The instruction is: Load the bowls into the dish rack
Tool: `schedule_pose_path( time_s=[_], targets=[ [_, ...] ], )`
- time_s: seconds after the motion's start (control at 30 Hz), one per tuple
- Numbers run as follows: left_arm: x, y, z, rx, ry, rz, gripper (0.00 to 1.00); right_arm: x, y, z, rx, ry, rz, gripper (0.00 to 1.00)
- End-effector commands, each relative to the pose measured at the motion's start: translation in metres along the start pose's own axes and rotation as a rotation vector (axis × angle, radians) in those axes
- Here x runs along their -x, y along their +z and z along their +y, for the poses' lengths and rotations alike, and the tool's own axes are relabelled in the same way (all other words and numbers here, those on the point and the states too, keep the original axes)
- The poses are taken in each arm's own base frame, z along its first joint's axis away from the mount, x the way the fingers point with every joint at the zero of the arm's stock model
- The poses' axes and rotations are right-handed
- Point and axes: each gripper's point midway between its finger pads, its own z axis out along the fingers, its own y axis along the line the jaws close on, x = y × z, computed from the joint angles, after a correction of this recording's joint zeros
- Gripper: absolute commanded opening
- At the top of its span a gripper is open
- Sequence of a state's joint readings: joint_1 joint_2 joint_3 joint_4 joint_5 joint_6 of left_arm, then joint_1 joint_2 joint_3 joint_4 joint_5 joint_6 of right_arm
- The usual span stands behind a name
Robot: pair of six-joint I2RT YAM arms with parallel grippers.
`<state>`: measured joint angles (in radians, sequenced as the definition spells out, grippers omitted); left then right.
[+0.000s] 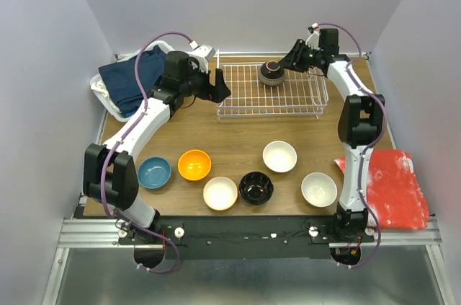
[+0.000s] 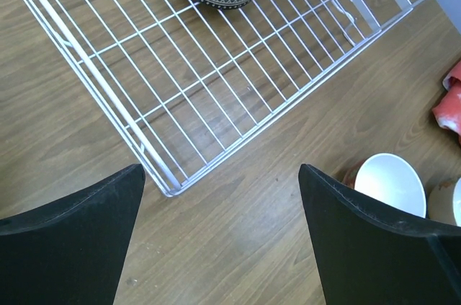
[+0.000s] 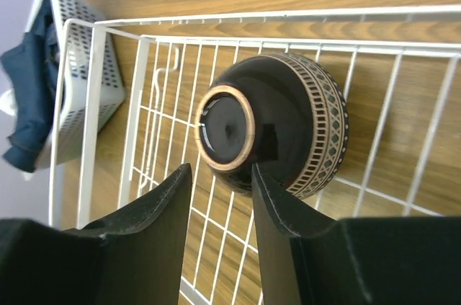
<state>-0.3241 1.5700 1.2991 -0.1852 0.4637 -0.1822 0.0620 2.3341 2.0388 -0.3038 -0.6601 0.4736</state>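
The dish rack (image 1: 288, 103) of white wire stands at the back of the table. A dark brown bowl (image 1: 271, 73) with a patterned rim lies upside down in it. My right gripper (image 1: 282, 67) hovers just over that bowl (image 3: 288, 128), jaws open, one fingertip in front of its side; the right gripper (image 3: 221, 169) holds nothing. My left gripper (image 1: 222, 87) stands wide open and empty above the bare table by the rack's front left corner (image 2: 169, 189). On the table lie blue (image 1: 154, 172), orange (image 1: 194, 164), cream (image 1: 220, 193), glossy black (image 1: 256, 188) and two white bowls (image 1: 279, 156) (image 1: 319, 189).
A white plastic basket (image 1: 108, 99) with dark blue cloth (image 1: 133, 78) sits at the back left, close to the rack. A red cloth (image 1: 392, 186) lies at the table's right edge. Grey walls close in the back and both sides.
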Motion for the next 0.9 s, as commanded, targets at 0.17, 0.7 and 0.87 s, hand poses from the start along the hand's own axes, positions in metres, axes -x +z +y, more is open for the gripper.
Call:
schedule_pose_path(
  time_s=[0.17,0.7,0.87],
  targets=[
    [0.039,-0.037,0.029,0.277,0.135,-0.151,0.99,-0.002,-0.063,0.04,-0.096,-0.323,0.014,0.47],
    [0.026,-0.097,0.054,0.526,0.209,-0.221,0.99,-0.24,-0.183,0.119,0.217,-1.251,0.526,0.48],
    [0.02,-0.096,0.047,0.492,0.199,-0.235,0.99,-0.286,-0.201,0.096,0.205,-1.395,0.68,0.48]
  ],
)
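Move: The next white bowl stands some 34 cm back from the right hand, about 7 cm to its left and 13 cm below. The black bowl is about 12 cm nearer the base and 9 cm left of it; another white bowl is 12 cm nearer and 14 cm right of it. The patterned bowl in the rack sits about 6 cm left of the right hand. From the left hand, the next white bowl lies some 16 cm back, 23 cm right and 21 cm below. Right hand rises off the racked bowl, swings back some 33 cm over the white bowl; left withdraws 10 cm left. ##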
